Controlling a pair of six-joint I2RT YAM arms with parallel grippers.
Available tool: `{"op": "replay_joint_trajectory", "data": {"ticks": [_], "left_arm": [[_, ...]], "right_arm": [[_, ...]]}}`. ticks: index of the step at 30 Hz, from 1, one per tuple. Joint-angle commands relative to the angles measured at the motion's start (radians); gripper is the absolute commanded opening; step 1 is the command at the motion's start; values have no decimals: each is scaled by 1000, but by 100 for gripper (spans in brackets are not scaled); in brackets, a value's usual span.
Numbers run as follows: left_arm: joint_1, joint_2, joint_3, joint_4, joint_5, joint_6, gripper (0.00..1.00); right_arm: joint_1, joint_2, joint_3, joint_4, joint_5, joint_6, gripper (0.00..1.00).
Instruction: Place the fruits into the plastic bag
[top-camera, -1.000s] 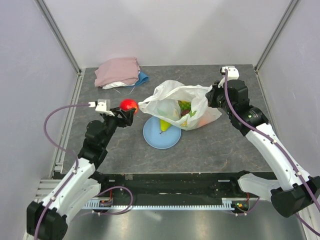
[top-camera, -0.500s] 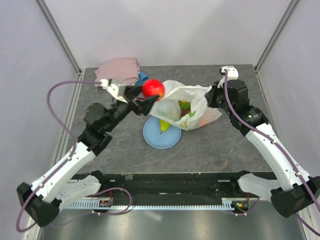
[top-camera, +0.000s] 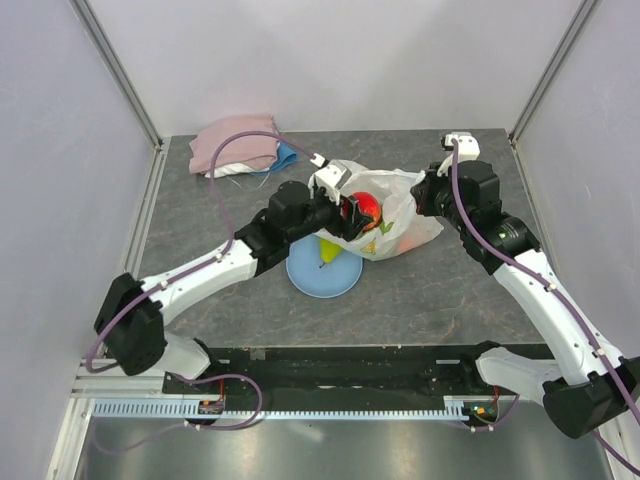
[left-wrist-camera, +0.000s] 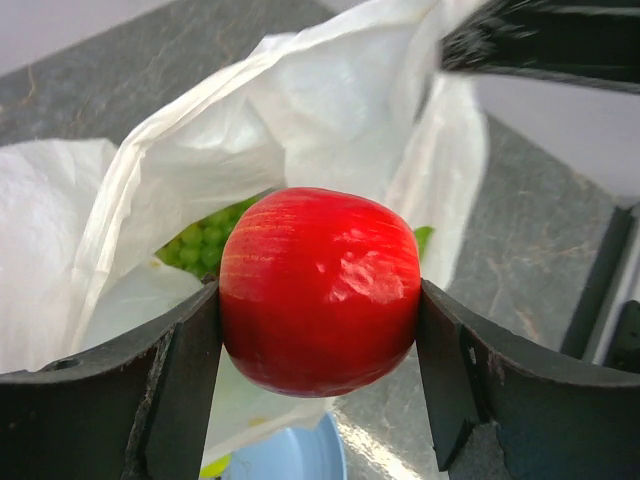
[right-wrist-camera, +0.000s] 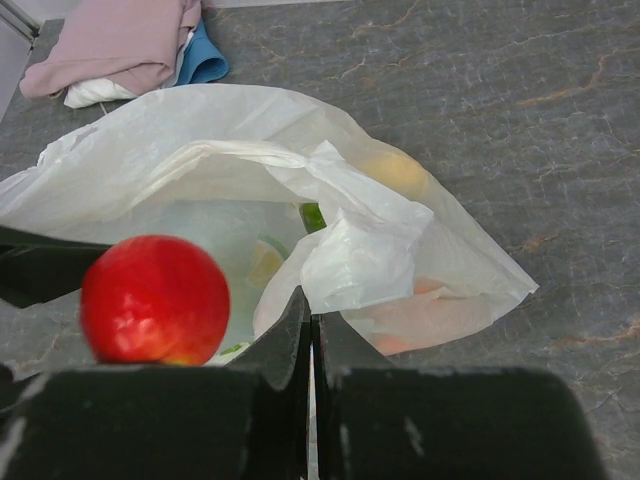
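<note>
My left gripper is shut on a glossy red apple, holding it just over the open mouth of the plastic bag. The white crinkly bag lies on the table and holds a green grape bunch. Orange and yellow fruits show through its film. My right gripper is shut on a fold of the bag's rim at its right side, holding the mouth up. A yellow-green pear lies on the blue plate, just in front of the bag.
A folded pink cloth on blue and white fabric lies at the back left. The left arm stretches across the table's middle toward the bag. Grey walls enclose three sides.
The left arm has swung right and forward with the red apple, from left of the plate to the bag's mouth. The right arm and the bag have stayed put.
</note>
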Motion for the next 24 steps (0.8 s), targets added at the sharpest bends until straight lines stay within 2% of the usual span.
{"op": "replay_joint_trajectory", "data": {"ticks": [1, 9, 14, 24], "left_arm": [[-3, 92, 115, -18, -103, 35, 74], [-3, 238, 197, 2, -224, 12, 74], [-14, 345, 220, -12, -187, -5, 77], [-26, 425, 205, -1, -129, -40, 79]], "right_arm": [[-3, -23, -11, 28, -3, 8, 0], [-5, -20, -14, 28, -3, 11, 0], [-3, -20, -17, 27, 1, 8, 0], [-5, -9, -19, 30, 3, 8, 0]]}}
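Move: I hold the red apple in my left hand just outside and above the open mouth of the plastic bag; the middle of the bag lies about 7 cm ahead, 4 cm to the right and 13 cm lower. The grapes in it are some 9 cm ahead, 3 cm right and 17 cm down. The pear is roughly 9 cm left, 2 cm back; the blue plate 10 cm left, 6 cm back, both near 19 cm down. From my right hand, pinching the rim, the bag's middle is about 12 cm left, 4 cm ahead and 17 cm down. My left hand carries the red apple in through the mouth of the bag: first forward some 6 cm while sinking, then almost straight down towards the grapes, about 11 cm lower in all, drifting a little right. I tip the fingers down about 15 degrees and keep my grip on the apple; my right hand stays put, still pinching the rim. ##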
